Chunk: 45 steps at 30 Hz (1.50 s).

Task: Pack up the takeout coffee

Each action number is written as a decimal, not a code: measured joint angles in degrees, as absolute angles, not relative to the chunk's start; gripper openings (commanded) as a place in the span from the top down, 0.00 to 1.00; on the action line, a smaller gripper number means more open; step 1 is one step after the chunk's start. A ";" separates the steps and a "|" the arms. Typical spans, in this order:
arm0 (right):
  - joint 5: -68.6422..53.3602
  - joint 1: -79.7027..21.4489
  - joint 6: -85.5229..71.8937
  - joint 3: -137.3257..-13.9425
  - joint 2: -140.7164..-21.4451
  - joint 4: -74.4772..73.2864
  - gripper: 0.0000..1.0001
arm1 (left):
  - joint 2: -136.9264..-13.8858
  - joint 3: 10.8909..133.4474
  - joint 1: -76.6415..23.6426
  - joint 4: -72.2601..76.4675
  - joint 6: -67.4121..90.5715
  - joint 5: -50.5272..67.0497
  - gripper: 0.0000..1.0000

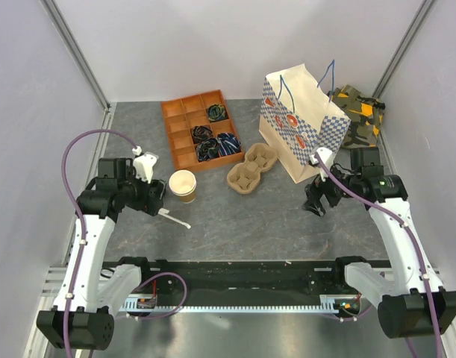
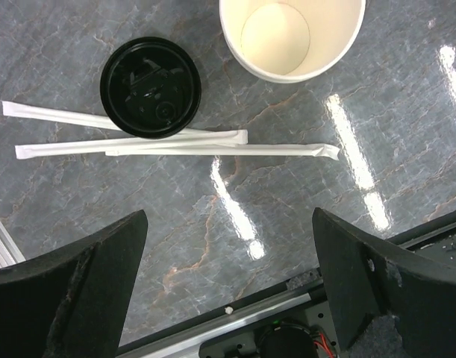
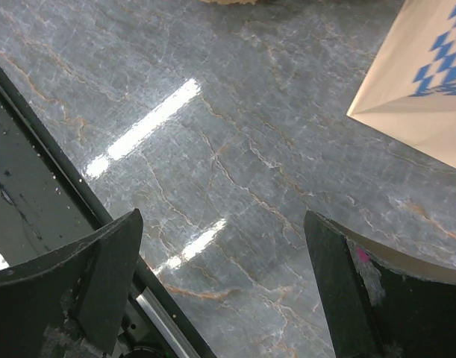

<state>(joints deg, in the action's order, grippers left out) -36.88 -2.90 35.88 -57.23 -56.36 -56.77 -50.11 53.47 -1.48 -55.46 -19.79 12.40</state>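
Observation:
The takeout coffee cup shows in the left wrist and top views. The lidless tan paper cup (image 1: 183, 185) (image 2: 291, 37) stands upright with a cream inside. A loose flat black lid (image 2: 151, 87) lies on the table to its left, resting on wrapped white straws (image 2: 175, 145) (image 1: 174, 218). My left gripper (image 1: 151, 198) (image 2: 229, 224) hovers just left of the cup, open, with only bare table between its fingers. My right gripper (image 1: 317, 203) (image 3: 222, 224) is open over bare table, below the corner of the blue-checked paper bag (image 1: 302, 123) (image 3: 422, 82).
A pulp cup carrier (image 1: 251, 168) lies between the cup and the bag. An orange divided tray (image 1: 201, 128) with dark bundles sits behind it. A camouflage pouch (image 1: 358, 112) lies behind the bag. The black rail (image 2: 287, 313) runs along the near table edge.

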 measured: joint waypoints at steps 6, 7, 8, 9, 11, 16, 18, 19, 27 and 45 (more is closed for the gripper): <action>-35.44 -8.80 33.98 -55.86 -59.07 -53.76 0.02 | -51.18 56.25 -1.48 -54.41 -18.65 13.98 0.00; -34.02 -12.12 32.91 -55.75 -59.35 -52.62 0.02 | -51.96 57.10 -1.48 -53.69 -17.67 14.70 0.00; -33.65 -13.54 32.49 -55.75 -59.59 -52.12 0.02 | -52.36 57.41 -1.48 -53.34 -17.26 15.14 0.00; -32.47 -16.47 31.62 -55.75 -60.01 -51.05 0.02 | -53.23 57.84 -1.48 -52.75 -16.38 15.68 0.01; -30.37 -22.15 30.00 -55.77 -61.25 -49.01 0.02 | -55.44 58.30 -1.48 -51.27 -15.00 16.93 0.07; -25.65 -33.58 26.13 -58.28 -67.53 -45.36 0.02 | -62.61 58.89 -1.48 -48.90 -13.28 18.98 0.25; -24.84 -36.07 24.51 -60.53 -71.07 -43.64 0.02 | -65.52 59.83 -1.48 -48.38 -12.58 19.57 0.28; -24.67 -36.69 23.77 -61.45 -72.34 -42.87 0.02 | -66.63 60.34 -1.48 -47.97 -12.25 19.64 0.31; -24.86 -39.53 15.31 -67.26 -81.34 -33.12 0.02 | -72.88 62.94 -2.44 -44.16 -10.00 20.45 0.49; -27.09 -40.29 5.28 -70.87 -91.64 -22.65 0.03 | -83.90 65.10 -5.67 -42.02 -8.14 17.47 0.62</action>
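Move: The stacked cups stand about 9 cm ahead of the left hand and 8 cm to its right, their middle some 11 cm below. The black lid lies 9 cm ahead and 4 cm left of that hand, the straws 5 cm ahead and 3 cm left, both about 16 cm down. From the right hand the cups are roughly 12 cm ahead, 39 cm left and 12 cm below; the cup carrier is 18 cm ahead, 18 cm left and 16 cm below. The left hand lifts a couple of centimetres, then reaches about 11 cm forward and 5 cm right past the lid while sinking to the left rim of the stacked cups, tipping to point more steeply down and narrowing its wide-open fingers to under half, so they come to straddle that rim. Meanwhile the right hand sweeps some 23 cm left, with a smaller reach forward and a slight net drop, across bare table to the near side of the carrier and towards the cups, slowing almost to a stop with its fingers still wide open. ##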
